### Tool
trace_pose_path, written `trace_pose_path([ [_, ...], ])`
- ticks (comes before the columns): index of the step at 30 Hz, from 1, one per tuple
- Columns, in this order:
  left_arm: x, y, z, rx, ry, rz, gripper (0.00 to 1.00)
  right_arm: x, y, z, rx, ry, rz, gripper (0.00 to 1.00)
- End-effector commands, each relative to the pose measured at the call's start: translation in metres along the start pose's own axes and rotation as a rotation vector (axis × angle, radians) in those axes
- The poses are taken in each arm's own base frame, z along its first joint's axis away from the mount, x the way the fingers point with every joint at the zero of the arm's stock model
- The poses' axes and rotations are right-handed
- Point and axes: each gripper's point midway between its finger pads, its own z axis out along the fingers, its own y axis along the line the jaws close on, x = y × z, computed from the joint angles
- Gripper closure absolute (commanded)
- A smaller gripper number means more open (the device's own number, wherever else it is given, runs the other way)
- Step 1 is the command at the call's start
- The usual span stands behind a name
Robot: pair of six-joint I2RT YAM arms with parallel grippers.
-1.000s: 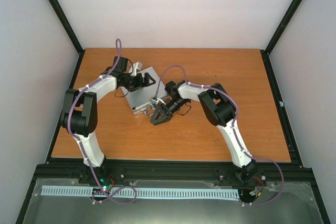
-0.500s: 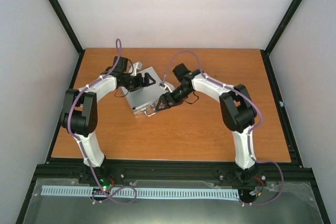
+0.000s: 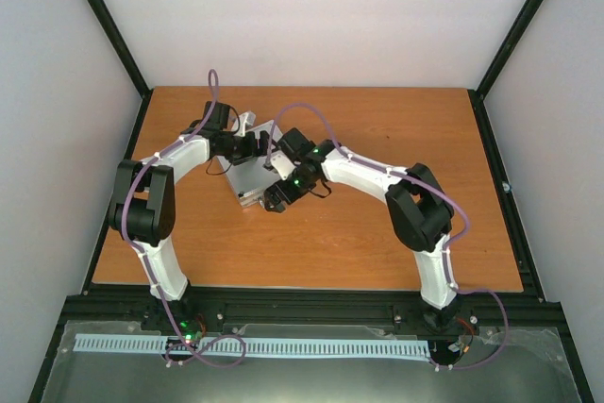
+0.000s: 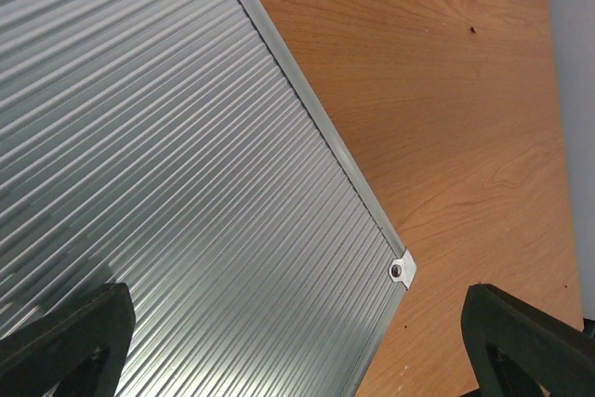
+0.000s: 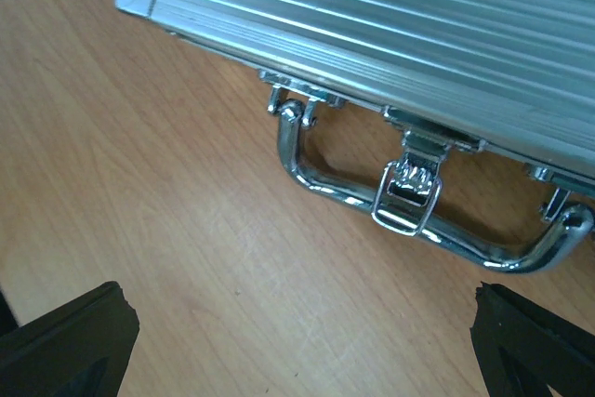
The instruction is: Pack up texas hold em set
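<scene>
The texas hold em set shows as a shut silver ribbed aluminium case (image 3: 247,175) lying flat on the wooden table; its contents are hidden. My left gripper (image 3: 257,145) hovers open over the lid (image 4: 167,165), one finger (image 4: 65,341) above the lid and the other (image 4: 530,341) past the lid's riveted corner (image 4: 400,270). My right gripper (image 3: 276,202) is open just off the case's front edge (image 5: 372,16), over bare wood. The chrome handle (image 5: 321,181) and the middle latch (image 5: 409,188), whose wire loop hangs down, lie just beyond the right gripper (image 5: 297,350). Nothing is between either pair of fingers.
The table (image 3: 377,233) is orange-brown wood with a black frame rail (image 3: 311,304) along its near edge. White walls close in the back and both sides. The two arms meet over the case at the back left.
My right arm has turned its open gripper at the case's front edge by the handle. The left arm and the case have not moved.
</scene>
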Motion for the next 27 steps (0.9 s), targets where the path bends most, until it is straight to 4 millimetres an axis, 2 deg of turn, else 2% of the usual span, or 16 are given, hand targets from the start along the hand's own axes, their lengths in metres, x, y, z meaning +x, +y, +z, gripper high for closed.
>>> trace_pose_path([
  [1,0.070,0.051,0.021,-0.155,0.217,-0.156,0.00,-0.009,-0.014,0.014,0.090,-0.032,0.002,0.00],
  [13,0.072,0.054,0.025,-0.158,0.227,-0.159,0.00,-0.011,-0.015,0.043,0.059,-0.006,-0.016,0.00],
  [20,0.073,0.056,0.027,-0.160,0.233,-0.161,0.00,-0.017,-0.015,0.050,0.050,-0.007,-0.028,0.00],
  [27,0.074,0.058,0.028,-0.165,0.237,-0.161,0.00,-0.009,-0.019,0.067,0.039,0.033,-0.025,0.00],
])
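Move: The case's metal handle, with the wire latch at its middle, lies about 3 cm ahead of the open right hand, neither left nor right, some 5 cm lower. From that hand the closed case's middle is about 10 cm ahead and 2 cm left, and its front left corner 1 cm ahead and 7 cm left, both about 5 cm lower. From the left hand, over the lid, the handle lies roughly 10 cm back, straight behind, and 7 cm lower. The right hand sinks about 4 cm towards the handle, jaws wide open, edging forward early and then about 2 cm to the left in the later part, its wrist nearly unturned, until the fingers come down around the handle and latch, the farther one close beside the case's front edge. The left hand stays in place over the lid with its fingers wide open, seeming to rest on it, while the right fingers don't begin to close. ##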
